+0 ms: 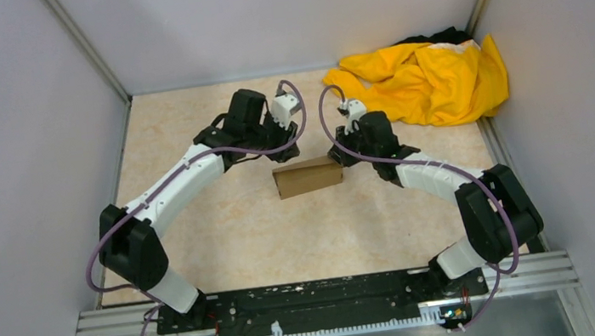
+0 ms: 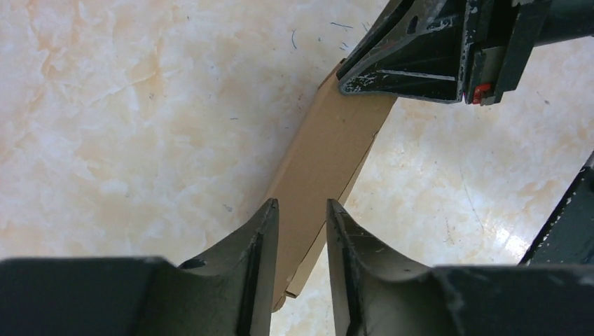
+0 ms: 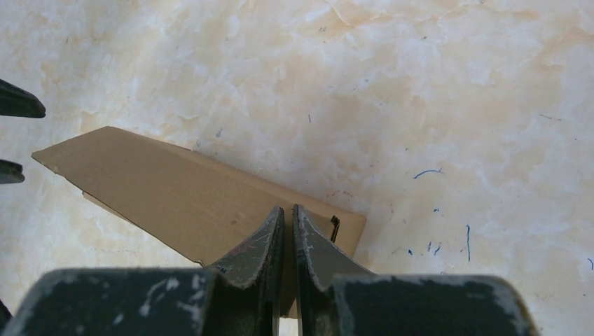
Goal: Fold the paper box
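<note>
The paper box point(image 1: 308, 176) is a small brown cardboard carton lying on the marbled table between both arms. My left gripper point(image 2: 301, 206) hovers over its left end, jaws partly apart. The box point(image 2: 315, 150) runs under and between its fingers, and its right edge shows in the gap, clear of the right finger. In the top view this gripper point(image 1: 282, 154) sits at the box's back left. My right gripper point(image 3: 288, 208) is shut to a thin slit, tips on the right end of the box point(image 3: 175, 189). Its fingers point(image 2: 392, 70) show in the left wrist view.
A crumpled yellow cloth point(image 1: 429, 79) lies in the back right corner against the wall. Grey walls close in the table point(image 1: 226, 245) on the left, back and right. The arms' base rail point(image 1: 319, 298) runs along the near edge.
</note>
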Robot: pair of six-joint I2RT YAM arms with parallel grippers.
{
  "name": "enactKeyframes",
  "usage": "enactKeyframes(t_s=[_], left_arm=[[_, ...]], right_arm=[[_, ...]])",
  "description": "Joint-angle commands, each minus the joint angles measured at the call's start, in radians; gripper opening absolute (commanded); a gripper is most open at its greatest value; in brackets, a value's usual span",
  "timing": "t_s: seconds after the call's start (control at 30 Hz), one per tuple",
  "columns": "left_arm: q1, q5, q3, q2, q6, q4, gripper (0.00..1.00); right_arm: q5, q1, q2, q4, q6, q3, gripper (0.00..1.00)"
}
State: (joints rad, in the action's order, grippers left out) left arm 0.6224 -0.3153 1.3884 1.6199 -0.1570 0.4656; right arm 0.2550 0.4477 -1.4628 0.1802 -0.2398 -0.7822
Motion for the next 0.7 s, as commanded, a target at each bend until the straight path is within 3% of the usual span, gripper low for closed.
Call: enactKeyframes(t_s=[0.0, 0.07, 0.4, 0.67], left_arm=[[-0.014, -0.011, -0.023, -0.012, 0.069, -0.05, 0.32], [-0.017, 0.001, -0.036, -0.015, 0.085, -0.054, 0.25], [-0.028, 0.049, -0.134, -0.047, 0.141, -0.092, 0.22], [-0.024, 0.139, -0.308, -0.125, 0.266, -0.146, 0.19]], right_arm=[[0.008, 0.026, -0.028, -0.155, -0.006, 0.012, 0.09], [0.007, 0.028, -0.027, -0.159, -0.003, 0.012, 0.09], [0.001, 0.031, -0.026, -0.164, 0.002, 0.017, 0.09], [-0.008, 0.041, -0.035, -0.154, -0.001, 0.035, 0.09]])
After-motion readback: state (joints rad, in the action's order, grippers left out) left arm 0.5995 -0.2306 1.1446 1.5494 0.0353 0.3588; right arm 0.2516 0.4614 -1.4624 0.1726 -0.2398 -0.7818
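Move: The lid's left end lies below the left hand, about 6 cm down, 4 cm to its left and 2 cm back. The box body's middle is some 4 cm back, 4 cm to the right and 12 cm below the left hand. The right gripper stays at the lid's right end, roughly 11 cm right of the left hand, 1 cm back and 7 cm lower. From the right hand, the lid's left end lies about 15 cm to the left, 1 cm back and 1 cm higher. Down about 5 cm onto the left end of the box's lid goes the left hand, veering left some 3 cm and back nearly 2 cm late in the descent, while it turns about 10 degrees counter-clockwise and its half-open fingers close almost shut. The fingertips come to touch the lid there; the right hand stays in place, nearly shut fingers still at the lid's right end. ##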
